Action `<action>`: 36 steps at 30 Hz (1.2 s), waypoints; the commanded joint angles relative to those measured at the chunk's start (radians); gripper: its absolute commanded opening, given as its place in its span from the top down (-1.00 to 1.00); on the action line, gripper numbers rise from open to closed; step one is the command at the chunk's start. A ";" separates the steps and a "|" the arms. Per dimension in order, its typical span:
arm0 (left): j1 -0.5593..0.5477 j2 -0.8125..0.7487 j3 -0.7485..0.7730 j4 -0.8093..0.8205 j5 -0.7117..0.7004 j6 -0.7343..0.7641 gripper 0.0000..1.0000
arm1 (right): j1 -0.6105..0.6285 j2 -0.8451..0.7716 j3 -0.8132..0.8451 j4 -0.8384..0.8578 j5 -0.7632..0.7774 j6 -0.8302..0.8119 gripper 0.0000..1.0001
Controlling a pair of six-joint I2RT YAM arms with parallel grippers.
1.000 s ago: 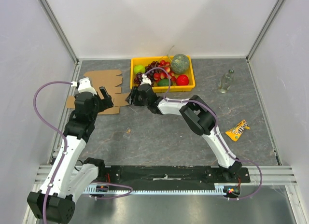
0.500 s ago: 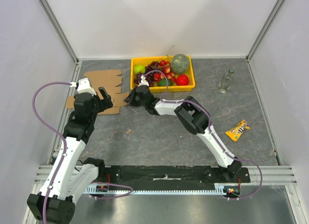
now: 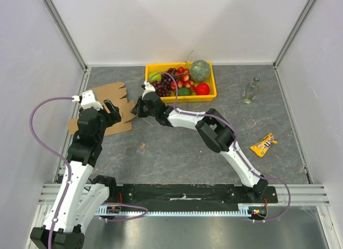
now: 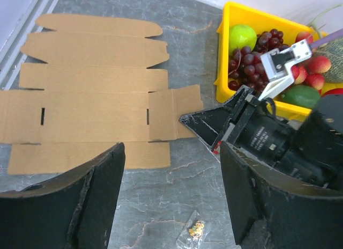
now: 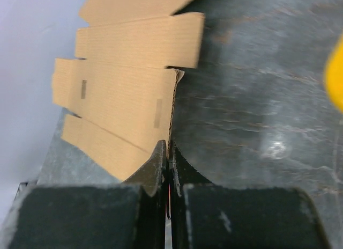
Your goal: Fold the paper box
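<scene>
The paper box point(image 3: 107, 92) lies as a flat brown die-cut sheet at the back left of the table, slightly skewed. My right gripper point(image 3: 137, 108) reaches across to its right end and is shut on the edge of a side flap; the thin cardboard edge point(image 5: 170, 115) runs straight into the closed fingertips of the right gripper point(image 5: 168, 149). My left gripper point(image 3: 110, 111) hovers over the sheet's near edge, open, with only that edge and bare table visible between its fingers point(image 4: 102, 179). In the left wrist view the sheet point(image 4: 91, 99) spreads out ahead and the right gripper point(image 4: 188, 119) pinches its flap.
A yellow crate point(image 3: 209, 91) of fruit stands just behind the right arm. A small clear bag point(image 3: 142, 148) lies on the table near the left gripper. A glass bottle point(image 3: 250, 90) and a snack packet point(image 3: 263, 144) are on the right. Walls close in left and back.
The right gripper closed on the sheet's right flap and moved left, turning and shifting the sheet toward the left wall. The left gripper stayed about where it was and its jaws narrowed slightly.
</scene>
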 commanded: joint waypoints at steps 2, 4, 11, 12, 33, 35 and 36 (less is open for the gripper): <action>0.005 -0.075 0.005 0.040 -0.004 0.016 -0.54 | 0.020 -0.275 0.034 -0.075 0.028 -0.192 1.00; 0.005 -0.091 0.020 0.040 0.005 0.016 -0.53 | 0.014 -0.357 0.018 -0.108 0.032 -0.232 1.00; 0.005 -0.120 0.079 0.014 0.028 0.014 -0.52 | -0.035 -0.578 -0.012 -0.320 -0.013 -0.327 1.00; 0.005 -0.126 0.085 0.009 0.031 0.016 -0.52 | -0.037 -0.612 -0.020 -0.367 -0.017 -0.353 1.00; 0.002 -0.143 0.209 -0.032 0.146 -0.029 -0.50 | -0.051 -1.281 -0.134 -1.239 -0.389 -0.512 0.99; 0.003 -0.141 0.217 -0.032 0.154 -0.032 -0.50 | -0.051 -1.297 -0.137 -1.269 -0.435 -0.498 0.97; 0.005 -0.140 0.221 -0.034 0.155 -0.030 -0.50 | -0.051 -1.308 -0.150 -1.277 -0.449 -0.492 0.97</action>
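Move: My right hand already pinches the paper box by its right-hand flap. The body of the box lies about 15 cm to this hand's left, some 2 cm ahead and a little below. The clear middle of the table is roughly 24 cm to its right and 12 cm back. The fruit tray stands about 20 cm right and 13 cm ahead, and a small sachet 16 cm back and 3 cm right. From my left hand, the box is about 11 cm ahead, 7 cm left and 21 cm down. Keeping my right fingers shut on the flap, I first lift the paper box steeply, about 30 cm, then swing it high to my right and back towards the clear middle of the table. Meanwhile that wrist tips up and turns counter-clockwise. My left hand, open and empty, rises some 10 cm out of the way, easing slightly back as its fingers tip up. ##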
